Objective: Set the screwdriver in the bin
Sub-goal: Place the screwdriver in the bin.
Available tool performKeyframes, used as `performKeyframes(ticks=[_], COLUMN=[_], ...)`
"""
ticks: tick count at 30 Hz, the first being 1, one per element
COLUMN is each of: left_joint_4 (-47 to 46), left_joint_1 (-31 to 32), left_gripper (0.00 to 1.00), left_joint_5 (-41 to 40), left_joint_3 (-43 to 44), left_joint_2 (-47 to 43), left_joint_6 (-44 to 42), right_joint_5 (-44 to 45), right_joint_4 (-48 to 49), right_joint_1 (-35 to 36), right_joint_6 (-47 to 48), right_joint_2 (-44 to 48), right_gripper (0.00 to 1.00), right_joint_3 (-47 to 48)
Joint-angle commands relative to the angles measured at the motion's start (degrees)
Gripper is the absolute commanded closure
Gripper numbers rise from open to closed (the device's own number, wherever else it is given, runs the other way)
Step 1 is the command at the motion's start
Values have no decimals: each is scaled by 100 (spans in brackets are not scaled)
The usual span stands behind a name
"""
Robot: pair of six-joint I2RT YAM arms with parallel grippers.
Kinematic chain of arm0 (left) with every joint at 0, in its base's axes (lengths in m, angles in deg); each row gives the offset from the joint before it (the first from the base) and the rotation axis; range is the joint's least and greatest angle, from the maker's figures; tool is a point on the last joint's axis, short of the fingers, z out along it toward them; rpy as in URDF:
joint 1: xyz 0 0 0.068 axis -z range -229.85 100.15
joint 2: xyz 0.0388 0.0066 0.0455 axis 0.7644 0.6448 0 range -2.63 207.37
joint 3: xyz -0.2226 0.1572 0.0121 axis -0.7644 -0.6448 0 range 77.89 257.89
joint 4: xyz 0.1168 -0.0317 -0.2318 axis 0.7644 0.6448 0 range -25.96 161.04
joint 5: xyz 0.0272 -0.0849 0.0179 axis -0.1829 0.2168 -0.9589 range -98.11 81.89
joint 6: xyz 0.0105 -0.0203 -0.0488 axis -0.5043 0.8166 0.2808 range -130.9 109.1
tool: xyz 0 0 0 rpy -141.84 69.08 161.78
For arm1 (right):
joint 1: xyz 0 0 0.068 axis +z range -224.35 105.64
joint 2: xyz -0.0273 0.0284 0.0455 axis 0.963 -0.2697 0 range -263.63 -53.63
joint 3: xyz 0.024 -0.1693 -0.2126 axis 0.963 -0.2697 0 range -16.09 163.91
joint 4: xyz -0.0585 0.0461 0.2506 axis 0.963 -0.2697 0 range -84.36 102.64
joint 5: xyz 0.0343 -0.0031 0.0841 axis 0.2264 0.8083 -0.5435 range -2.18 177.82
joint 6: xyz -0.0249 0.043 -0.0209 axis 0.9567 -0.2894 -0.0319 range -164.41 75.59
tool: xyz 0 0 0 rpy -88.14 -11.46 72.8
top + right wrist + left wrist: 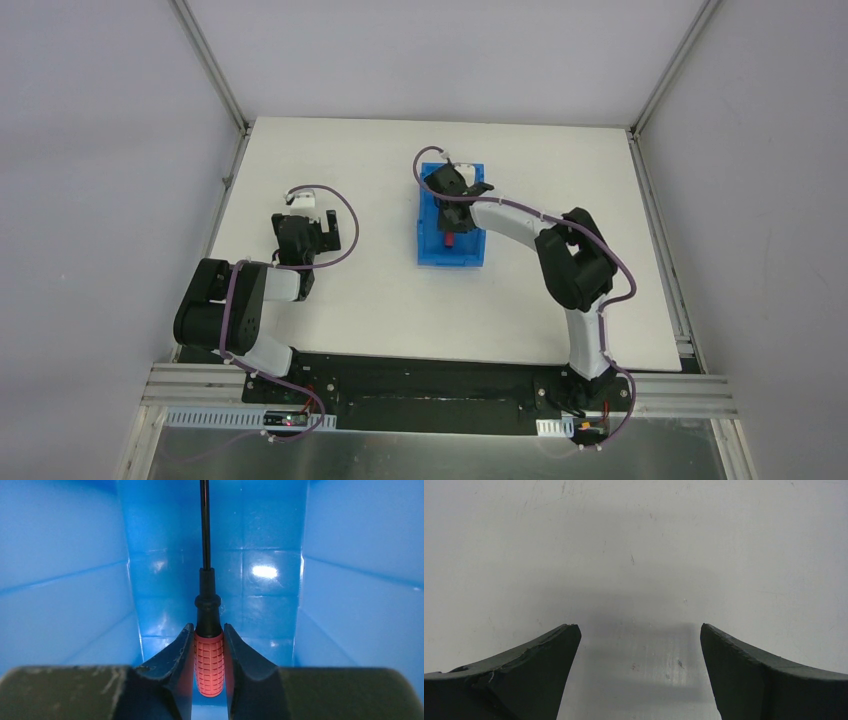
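The blue bin (pixel 432 252) stands at mid-table, its long side running away from the arms. My right gripper (pixel 450 212) is lowered into it and shut on the screwdriver (pixel 450 241). In the right wrist view the two fingers press on either side of the red ribbed handle (pixel 209 662), with the gripper (pixel 208 628) between the blue walls (pixel 60 600). The thin black shaft (pixel 205 525) points straight ahead along the bin floor. Whether the tool touches the floor I cannot tell. My left gripper (pixel 303 228) hangs open over bare table to the left, with nothing between its fingers (pixel 549 650).
The white tabletop (pixel 380 310) is bounded by grey enclosure walls and metal corner posts (pixel 215 70). The left gripper (pixel 640 627) sees only scuffed white surface. The black base plate (pixel 420 385) runs along the near edge.
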Motion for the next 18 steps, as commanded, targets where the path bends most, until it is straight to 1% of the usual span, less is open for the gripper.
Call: performKeyframes(ticks=[1,9,18], left_joint_4=[-164,-164,-164], left_joint_1=[-70,-68,-68], left_gripper=[1,1,1], left_joint_5=[54,59,56], left_joint_3=[19,12,19], left_joint_2=[-81,-76,-79], left_joint_6=[32,32,32], right_joint_5=[209,210,422], right_joint_4=[213,171,-10], right_joint_1=[43,58,88], right_joint_6=[-141,-151,72], right_joint_2=[-26,20,303], right_gripper=[75,57,52], right_joint_3=[5,46,321])
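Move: The right hand is already down inside the blue bin with the screwdriver pinched near the front of its red handle. The bin's middle lies some 3 cm ahead and 1 cm to its right, at about its height. The screwdriver's middle is roughly 3 cm ahead, straight out and 1 cm lower, its shaft pointing away from the base. From the idle left hand the bin is about 29 cm to the right and 3 cm ahead, roughly level. The right hand settles a last half centimetre down towards the bin floor, then stays practically in place low inside the bin with no real turn of the wrist. As the sinking ends, its fingers spread from their grip on the red handle to about half open, letting go of the screwdriver, and they remain on either side of the handle. ##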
